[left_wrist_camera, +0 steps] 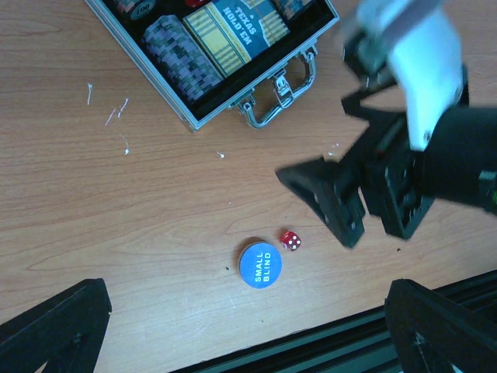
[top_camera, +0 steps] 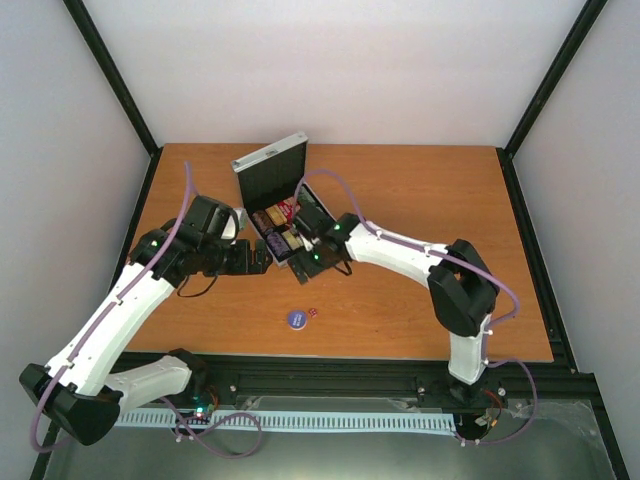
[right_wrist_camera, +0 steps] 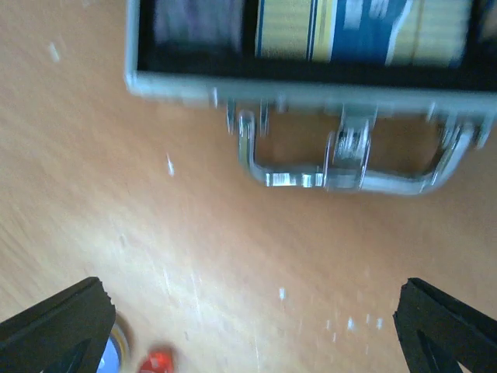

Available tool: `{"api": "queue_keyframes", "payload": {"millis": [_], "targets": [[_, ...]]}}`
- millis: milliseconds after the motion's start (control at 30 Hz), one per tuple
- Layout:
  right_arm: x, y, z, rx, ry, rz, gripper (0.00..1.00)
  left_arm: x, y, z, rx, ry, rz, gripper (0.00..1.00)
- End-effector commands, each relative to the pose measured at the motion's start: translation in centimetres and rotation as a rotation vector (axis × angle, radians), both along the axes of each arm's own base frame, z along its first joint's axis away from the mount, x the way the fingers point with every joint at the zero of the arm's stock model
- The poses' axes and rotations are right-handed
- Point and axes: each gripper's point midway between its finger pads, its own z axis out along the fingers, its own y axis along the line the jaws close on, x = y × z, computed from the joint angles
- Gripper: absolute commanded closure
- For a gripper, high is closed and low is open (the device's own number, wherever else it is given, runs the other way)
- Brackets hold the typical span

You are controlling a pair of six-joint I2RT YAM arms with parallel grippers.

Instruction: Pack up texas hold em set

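The silver case of the texas hold em set lies open at mid-table with its lid raised. Grey chip stacks and a blue-yellow card box sit inside it, and a red card box shows in the top view. A blue "small blind" disc and a red die lie on the wood in front of the case, side by side. My left gripper hangs open above them, holding nothing. My right gripper is open and empty just in front of the case handle.
The two arms meet close together at the case's near corner. The black frame rail runs along the table's near edge just below the disc. Small white flecks dot the wood to the left of the case.
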Motion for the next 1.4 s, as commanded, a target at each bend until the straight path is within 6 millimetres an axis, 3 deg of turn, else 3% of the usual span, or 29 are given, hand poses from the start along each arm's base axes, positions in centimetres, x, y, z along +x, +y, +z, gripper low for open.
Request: {"api": "queue_keyframes", "payload": {"millis": [0,100,200,567,867,1133,1300,1367], "targets": [[-4.3,-2.0,-1.9,-0.051,0.067,0.009,0.00,0.2,-0.1,1.6,-0.027,-0.044,-0.009,0.00],[-6.8,-1.9,-3.0,-0.067,0.095,0.037,0.00,0.1,-0.1,1.3,-0.022,-0.039,-0.013,0.00],[-8.1,-1.5,-3.9,-0.073,0.113,0.043,0.04,0.0,-0.2,1.2,-0.029,-0.036,-0.014,0.00],[-8.3,-1.2,-6.3,-0.116,0.147,0.050,0.26,-0.1,-0.1,1.1,-0.027,-0.035,-0.014,0.00],[-8.8,-0.9,-7.2,-0.119,0.180,0.066,0.36,0.1,-0.2,0.5,-0.024,-0.025,-0.013,0.00],[-9.1,-1.0,-7.8,-0.129,0.199,0.074,0.38,0.5,-0.4,0.4,-0.023,-0.025,-0.015,0.00],[-9.5,-1.4,-8.3,-0.150,0.208,0.070,0.60,0.6,-0.5,0.4,-0.024,-0.026,-0.013,0.00],[-9.7,-1.7,-8.5,-0.156,0.212,0.075,0.61,0.6,-0.5,0.4,-0.027,-0.024,-0.012,0.00]]}}
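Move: The last red die lies about 10 cm back of the open right hand, 1 cm to its right and some 9 cm below. The small blind button sits about 4 cm left of the die and 1 cm nearer the base; the case handle is roughly 2 cm ahead of this hand, 3 cm to its right and 8 cm below. From the idle left hand the die is about 10 cm right, 2 cm back and 22 cm below. Back towards the base and down the right hand swings, away from the case handle, covering about 9 cm back in a quick sweep with a slight shift right. It then stops travelling level and sinks slowly over the die, some 8 cm lower in all, tipping about 10 degrees while the fingers narrow from wide open to under half, one either side of the die. ##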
